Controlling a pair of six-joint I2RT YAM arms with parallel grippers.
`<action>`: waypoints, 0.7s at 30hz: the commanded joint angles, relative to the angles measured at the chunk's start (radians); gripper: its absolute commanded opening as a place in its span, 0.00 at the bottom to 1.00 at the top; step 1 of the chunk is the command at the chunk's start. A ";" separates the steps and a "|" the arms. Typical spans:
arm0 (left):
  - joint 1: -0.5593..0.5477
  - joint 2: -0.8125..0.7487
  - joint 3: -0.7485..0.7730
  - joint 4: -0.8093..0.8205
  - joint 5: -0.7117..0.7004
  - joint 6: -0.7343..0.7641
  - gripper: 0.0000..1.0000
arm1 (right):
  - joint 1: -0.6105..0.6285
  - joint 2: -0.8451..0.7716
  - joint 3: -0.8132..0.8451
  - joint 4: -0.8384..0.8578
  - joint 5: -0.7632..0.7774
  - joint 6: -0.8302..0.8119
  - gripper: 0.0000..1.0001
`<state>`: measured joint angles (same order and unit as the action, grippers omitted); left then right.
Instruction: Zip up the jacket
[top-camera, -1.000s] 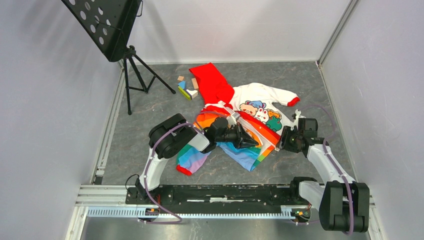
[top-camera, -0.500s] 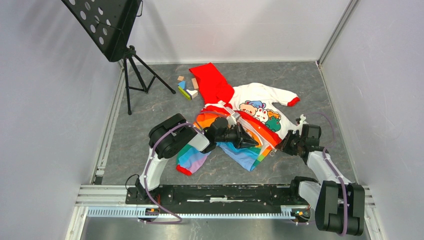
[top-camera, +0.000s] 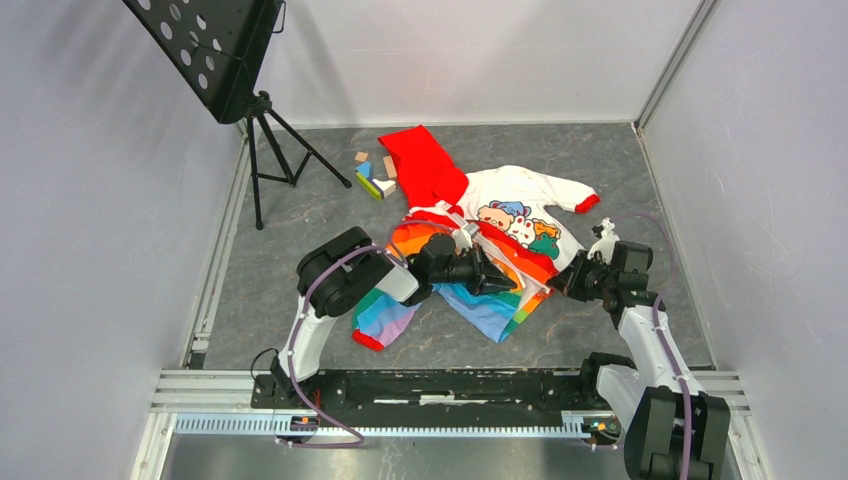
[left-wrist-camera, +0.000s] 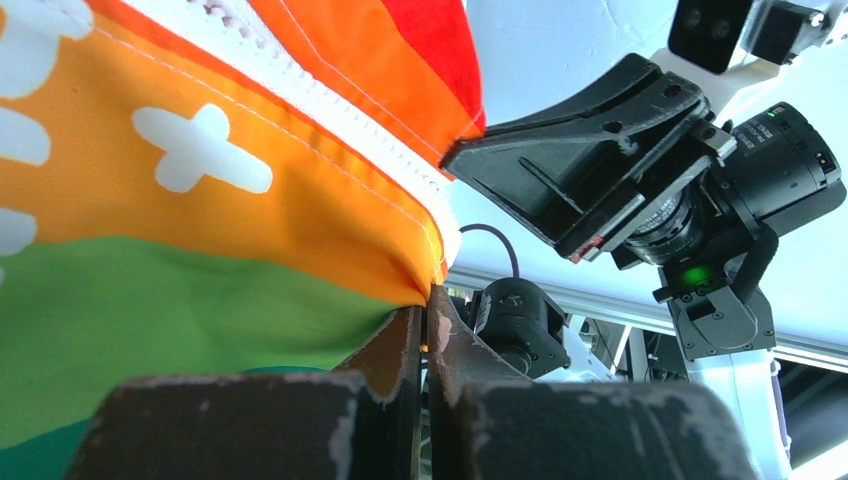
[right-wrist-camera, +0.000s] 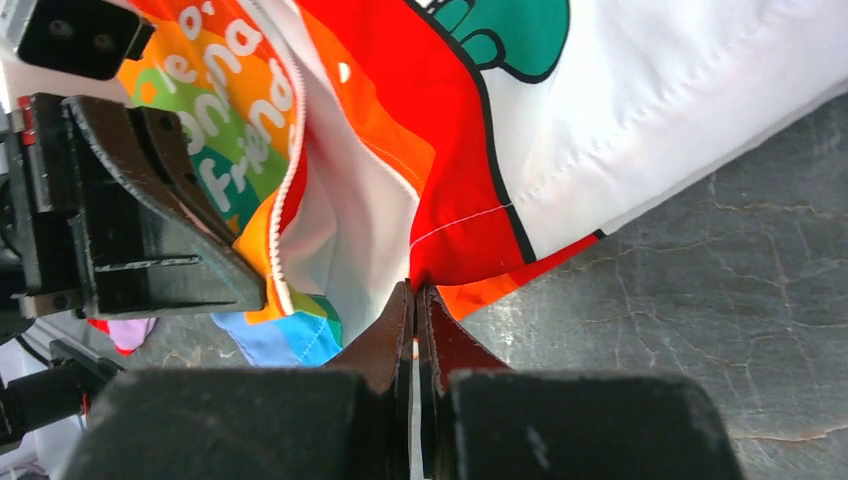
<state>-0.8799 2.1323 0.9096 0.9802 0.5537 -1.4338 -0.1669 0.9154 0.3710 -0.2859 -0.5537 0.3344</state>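
The jacket (top-camera: 515, 205) lies open mid-table, red hood at the back, white bear panel to the right, rainbow front towards me. My left gripper (top-camera: 513, 288) is shut on the orange-green hem of the jacket (left-wrist-camera: 150, 250) beside the white zipper (left-wrist-camera: 330, 115). My right gripper (top-camera: 553, 287) is shut on the red and orange bottom corner of the jacket (right-wrist-camera: 470, 215) and holds it just above the floor. The zipper (right-wrist-camera: 285, 190) runs up between the two open front halves. The two grippers sit close together.
A black music stand (top-camera: 262, 150) stands at the back left. Several small coloured wooden blocks (top-camera: 374, 174) lie beside the hood. Grey walls close in on three sides, with a metal rail (top-camera: 440, 385) at the near edge.
My right gripper has closed on the jacket's bottom corner and risen a little. The left arm has stayed still.
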 joint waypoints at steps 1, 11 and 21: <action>0.010 -0.063 -0.015 0.046 -0.030 0.078 0.02 | -0.007 -0.022 0.044 0.004 -0.101 -0.009 0.00; 0.010 -0.091 -0.106 0.192 -0.164 0.093 0.02 | -0.011 -0.035 -0.014 0.278 -0.351 0.220 0.00; 0.009 -0.065 -0.069 0.208 -0.187 0.105 0.02 | 0.009 -0.049 -0.039 0.427 -0.396 0.393 0.00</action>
<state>-0.8738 2.0911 0.8036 1.1297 0.3946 -1.3922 -0.1719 0.8906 0.3473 0.0280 -0.9054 0.6136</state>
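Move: From the right hand, which has the red hem of the white panel pinched, the rainbow corner in the left fingers lies about 7 cm to the left, 1 cm back and near the same height. The green animal print is roughly 8 cm ahead, 1 cm left and 4 cm below. From the left hand, the pinched red hem is 7 cm right and 1 cm ahead, about level; the jacket's blue-green lower corner is some 9 cm back, 1 cm left and 5 cm below. Still pinching the red hem, the right hand hoists it about 7 cm up and some 5 cm left towards the left hand's side, rolling about 20 degrees so its left side rises. The left hand keeps its pinch on the rainbow corner and eases roughly 2 cm forward and a bit left, turning slightly counter-clockwise. ##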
